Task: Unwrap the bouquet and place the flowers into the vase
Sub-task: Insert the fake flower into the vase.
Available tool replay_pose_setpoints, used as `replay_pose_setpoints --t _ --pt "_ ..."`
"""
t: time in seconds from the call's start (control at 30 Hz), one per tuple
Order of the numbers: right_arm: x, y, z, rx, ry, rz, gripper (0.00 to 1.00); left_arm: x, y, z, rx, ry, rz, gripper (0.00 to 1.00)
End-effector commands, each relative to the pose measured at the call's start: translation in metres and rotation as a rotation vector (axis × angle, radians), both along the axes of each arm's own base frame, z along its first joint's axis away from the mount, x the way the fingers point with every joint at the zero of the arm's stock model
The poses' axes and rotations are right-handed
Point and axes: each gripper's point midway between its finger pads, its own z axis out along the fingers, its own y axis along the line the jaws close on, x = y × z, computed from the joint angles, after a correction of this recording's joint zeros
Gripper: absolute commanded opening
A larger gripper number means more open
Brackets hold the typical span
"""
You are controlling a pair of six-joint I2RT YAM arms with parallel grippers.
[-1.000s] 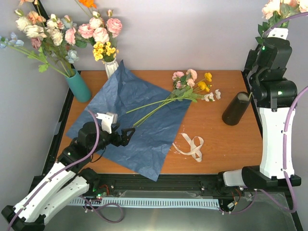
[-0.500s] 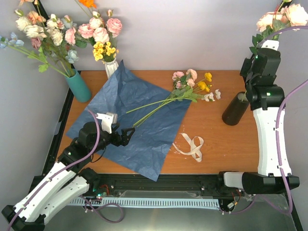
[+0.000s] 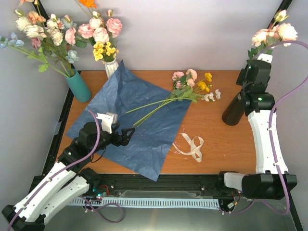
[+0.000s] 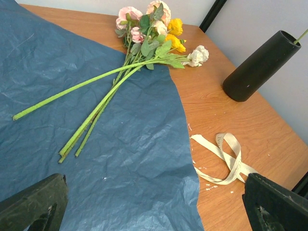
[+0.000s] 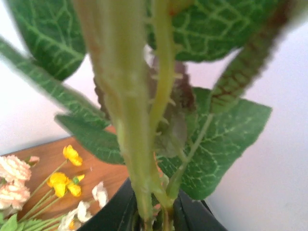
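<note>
The dark vase [image 3: 234, 109] stands at the table's right edge, also seen in the left wrist view [image 4: 260, 67] with a green stem at its mouth. My right gripper [image 3: 253, 57] hovers above it, shut on the stems of a few flowers [image 3: 274, 33] whose pink and cream blooms stick up. In the right wrist view the stems [image 5: 139, 144] sit pinched between the black fingers [image 5: 115, 211]. The remaining flowers [image 3: 192, 86] lie across the spread blue paper [image 3: 130, 120]. My left gripper [image 3: 126, 134] rests open and empty over the paper, its fingers [image 4: 33, 202] wide apart.
A beige ribbon [image 3: 191, 146] lies loose on the wood beside the paper's right edge. A teal vase [image 3: 78, 85] and a white ribbed vase [image 3: 110, 66], both full of flowers, stand at the back left. The wall is close behind the dark vase.
My right arm has lowered, bringing the held flowers down toward the vase. The left arm, paper and lying flowers have not moved.
</note>
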Motion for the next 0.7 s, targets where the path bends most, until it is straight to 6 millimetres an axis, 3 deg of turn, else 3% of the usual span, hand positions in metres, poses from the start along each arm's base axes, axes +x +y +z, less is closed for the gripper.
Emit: replay_pose_setpoints --t 0.0,0.17,0.27,0.5,0.67 --pt "0.001 -0.003 -0.031 0.08 0.021 -0.027 0.2 0.001 0.001 0.002 -0.01 0.005 0.015 1.0" --pt "0.012 0.0 -0.076 0.135 0.154 -0.032 0.39 0.002 0.001 -0.001 -0.004 0.013 0.021 0.99" --pt "0.014 0.002 -0.086 0.162 0.191 -0.034 0.55 0.003 0.0 -0.002 0.0 0.019 0.021 0.99" --pt "0.006 0.01 -0.081 0.191 0.212 0.002 0.92 0.004 0.001 -0.003 0.002 0.021 0.024 0.99" --pt "-0.004 0.021 -0.063 0.218 0.2 0.066 1.0 0.005 -0.002 -0.002 0.007 0.025 0.016 1.0"
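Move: The right hand still holds a flower high up its stem, whose lower end is already in the dark vase's mouth. The middle of the vase lies about 30 cm below that hand, some 6 cm back and 2 cm to its left. The loose flowers' heads lie about 8 cm ahead of the right hand and 18 cm to its left, the ribbon about 22 cm back and 22 cm left, both some 38 cm down. From the idle left hand, the vase is about 10 cm ahead, 44 cm to the right and 13 cm lower. Straight down towards the vase goes the right hand, about 10 cm and quickly, edging a centimetre or two forward while its fingers tip down and its left side rises, some 15–20 degrees in all. The fingers open all the way during the descent, letting go of the flower's stem; the hand then rises back by about a centimetre, easing slightly back and left. ##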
